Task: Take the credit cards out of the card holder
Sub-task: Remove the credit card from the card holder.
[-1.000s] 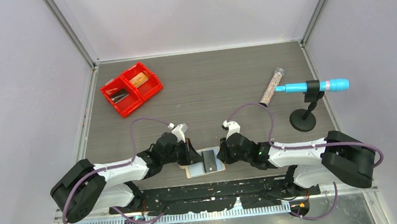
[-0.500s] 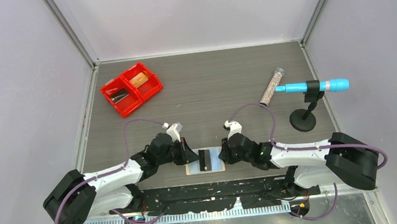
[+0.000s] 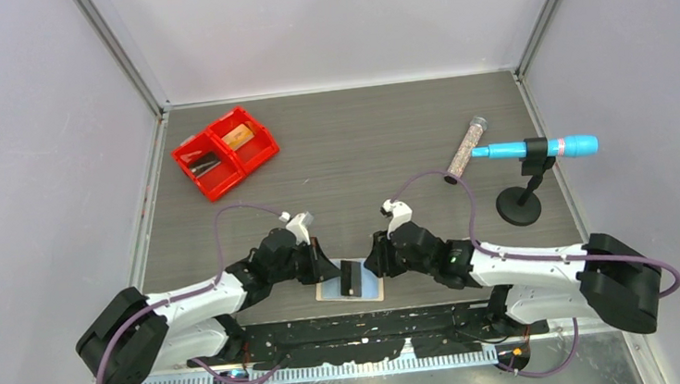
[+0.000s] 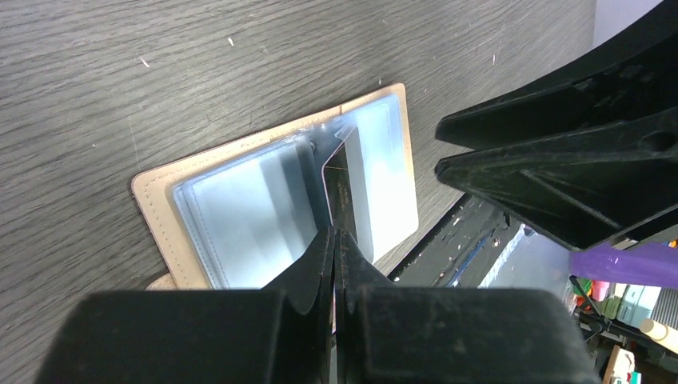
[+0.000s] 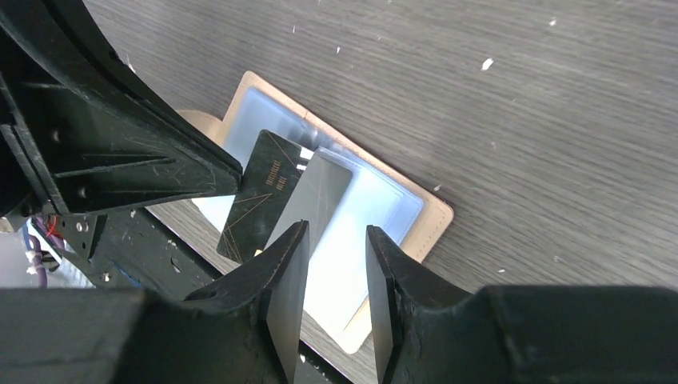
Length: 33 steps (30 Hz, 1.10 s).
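Note:
The tan card holder [image 3: 370,292] lies spread open near the table's front edge, its blue-grey panels [image 4: 240,216] facing up. A dark credit card [image 3: 353,277] with thin gold lines [image 5: 260,196] stands tilted up out of the middle fold. My left gripper [image 4: 334,232] is shut on this card's edge. Beside the card is a grey rectangular leaf [image 5: 316,196]; I cannot tell if it is a card or a sleeve. My right gripper [image 5: 336,236] hovers open over the right panel, with nothing between its fingers. In the top view the left gripper [image 3: 337,270] and right gripper [image 3: 371,265] flank the card.
A red two-compartment bin [image 3: 225,152] with small items sits at the back left. A glitter-filled tube [image 3: 465,148] and a blue marker [image 3: 537,149] on a black stand [image 3: 518,206] are at the right. A black rail [image 3: 357,325] runs just past the table's front edge.
The right gripper has opened and risen slightly. The left arm has barely moved, and the card looks about as wide from above as before. The holder has barely moved.

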Motion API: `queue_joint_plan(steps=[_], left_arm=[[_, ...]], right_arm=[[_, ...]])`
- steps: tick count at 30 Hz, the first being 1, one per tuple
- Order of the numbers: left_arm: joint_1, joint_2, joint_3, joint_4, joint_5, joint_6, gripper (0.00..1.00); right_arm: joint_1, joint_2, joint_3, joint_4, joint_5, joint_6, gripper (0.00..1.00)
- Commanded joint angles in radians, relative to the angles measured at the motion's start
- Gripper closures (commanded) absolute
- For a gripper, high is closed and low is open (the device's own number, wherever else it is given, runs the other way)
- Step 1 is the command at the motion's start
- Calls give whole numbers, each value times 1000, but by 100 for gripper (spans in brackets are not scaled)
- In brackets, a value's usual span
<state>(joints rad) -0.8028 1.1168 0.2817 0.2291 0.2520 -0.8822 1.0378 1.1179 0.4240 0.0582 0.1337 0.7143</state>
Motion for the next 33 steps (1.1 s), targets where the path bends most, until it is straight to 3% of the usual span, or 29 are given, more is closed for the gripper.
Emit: queue_joint_plan(steps=[1,12,21,33], left_arm=[[6,4,5,44,23,8,100],[6,21,14,43,23,4,100],[7,61,14,22,-7,13,79],[5,142,-11,154,36,-41,71]], right_arm=[[17,67,43,79,-41,21,60],[30,191,-3,188,-53,78,61],[30,220,-37,223,-46,92,62],[30,221,-62,239,-42,99,63]])
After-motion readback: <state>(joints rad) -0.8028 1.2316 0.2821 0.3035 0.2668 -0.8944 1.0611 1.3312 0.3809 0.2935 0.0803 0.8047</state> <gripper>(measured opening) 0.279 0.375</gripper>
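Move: The black card, lying in the opened card holder, is about 3 cm to the left hand's right, 2 cm back and 3 cm below its shut fingertips. From the right hand that card lies some 4 cm left, 2 cm back and 5 cm down. The holder's right clear page is almost under the right hand, 2 cm back and 5 cm down; its left clear page is about 3 cm left of the left hand and 2 cm back, 3 cm below. Down and to the left, the right hand comes in about 4 cm towards the black card, easing back slightly and tipping its fingers a little further down, their half-open gap unchanged, then stops low over the card's right side. The left hand waits beside the card, then spreads its shut fingers to about a quarter open while sinking some 2 cm, tips coming about the card's upper edge. ##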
